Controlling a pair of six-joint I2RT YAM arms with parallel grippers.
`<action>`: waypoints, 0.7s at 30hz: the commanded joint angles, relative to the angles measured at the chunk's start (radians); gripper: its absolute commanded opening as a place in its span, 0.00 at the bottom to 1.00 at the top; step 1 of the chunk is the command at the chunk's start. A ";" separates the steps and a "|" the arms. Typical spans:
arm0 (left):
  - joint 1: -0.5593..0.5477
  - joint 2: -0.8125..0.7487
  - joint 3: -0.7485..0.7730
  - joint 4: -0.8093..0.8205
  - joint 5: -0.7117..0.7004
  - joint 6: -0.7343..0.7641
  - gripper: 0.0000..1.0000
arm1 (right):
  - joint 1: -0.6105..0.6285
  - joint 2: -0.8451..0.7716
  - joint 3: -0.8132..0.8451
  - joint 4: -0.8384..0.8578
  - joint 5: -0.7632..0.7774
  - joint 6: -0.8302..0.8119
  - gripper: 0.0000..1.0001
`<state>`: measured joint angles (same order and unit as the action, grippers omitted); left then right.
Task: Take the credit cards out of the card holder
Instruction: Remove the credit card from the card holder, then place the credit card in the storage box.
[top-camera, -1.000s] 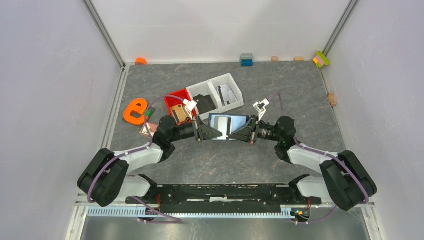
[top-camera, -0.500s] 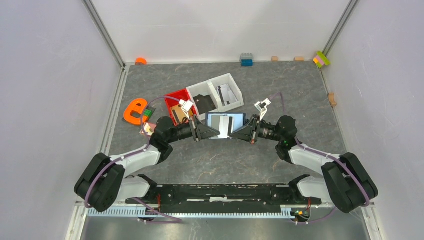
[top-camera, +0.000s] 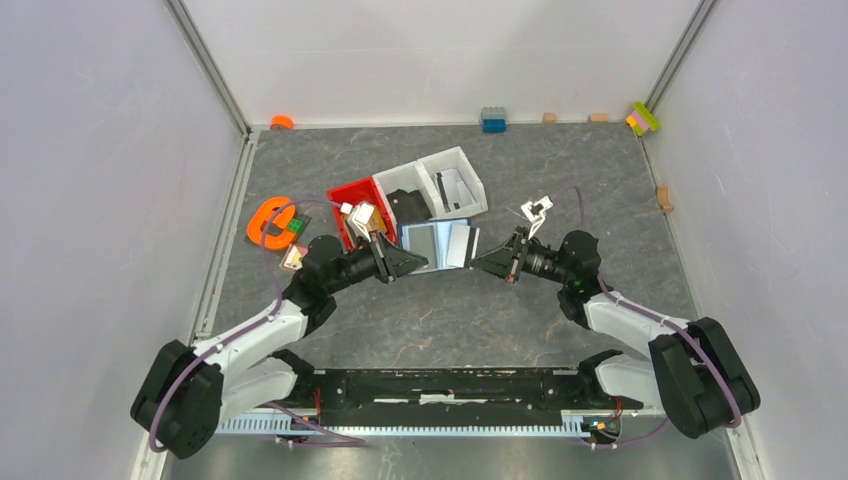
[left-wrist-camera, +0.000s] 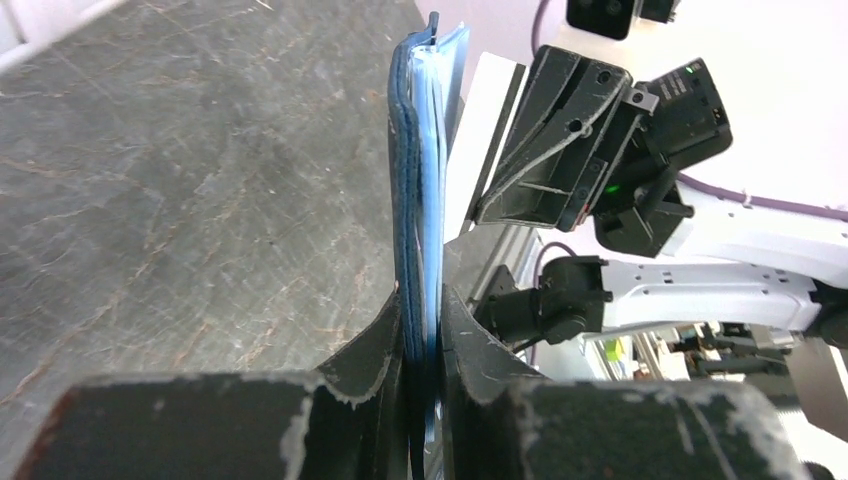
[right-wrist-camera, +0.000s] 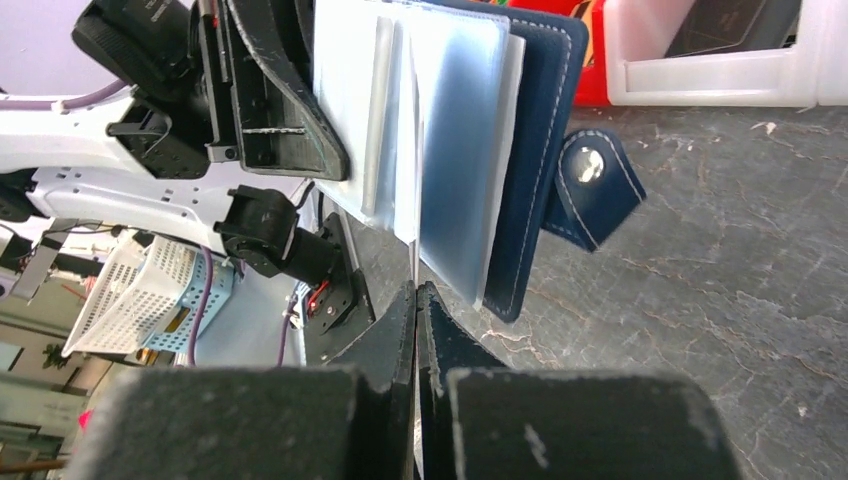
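Observation:
The navy card holder (top-camera: 425, 240) hangs open above the table, its lighter blue sleeves fanned out. My left gripper (top-camera: 408, 262) is shut on its left edge; in the left wrist view the holder (left-wrist-camera: 405, 150) stands edge-on between the jaws of that gripper (left-wrist-camera: 423, 310). A light grey credit card (top-camera: 460, 245) sticks out of the holder's right side. My right gripper (top-camera: 478, 262) is shut on that card's edge, and the card (left-wrist-camera: 478, 130) shows white beside the right fingers. In the right wrist view, the holder (right-wrist-camera: 535, 150) and its strap tab (right-wrist-camera: 590, 185) hang beyond the shut right gripper (right-wrist-camera: 414, 295).
Just behind the grippers stand a red bin (top-camera: 345, 195) and two joined white bins (top-camera: 440, 170) holding dark and pale items. An orange letter-shaped piece (top-camera: 268, 222) lies left. Small blocks (top-camera: 492, 120) line the back wall, and a brown piece (top-camera: 662, 198) sits by the right wall.
My left gripper has drawn the holder left and slightly back towards the bins. The right gripper has kept its grip, and more of the card now shows outside the holder.

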<state>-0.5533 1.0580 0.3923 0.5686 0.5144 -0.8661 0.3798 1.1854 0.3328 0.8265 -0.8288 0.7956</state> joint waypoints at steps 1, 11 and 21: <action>0.002 -0.057 0.032 -0.116 -0.128 0.086 0.02 | -0.006 -0.006 -0.007 0.000 0.028 -0.023 0.00; 0.002 -0.144 0.069 -0.380 -0.403 0.119 0.02 | -0.007 -0.039 0.050 -0.187 0.107 -0.162 0.00; 0.001 -0.326 0.040 -0.473 -0.585 0.103 0.02 | -0.004 0.095 0.296 -0.455 0.365 -0.318 0.00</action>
<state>-0.5529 0.8165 0.4137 0.1093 0.0593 -0.7895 0.3775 1.2106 0.5213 0.4358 -0.5758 0.5381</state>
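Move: The right hand pinches the credit card, with the white-card bin about 21 cm ahead, 4 cm left and 14 cm below. The card holder, held by the left hand, is about 8 cm left and 3 cm ahead of the right hand, level with it. From the left hand the card is 7 cm right, 3 cm ahead and level, and the black-card bin 16 cm ahead, 4 cm left and 15 cm below. Left hand draws the holder about 7 cm left; right carries its card 6 cm forward towards white-card bin. ##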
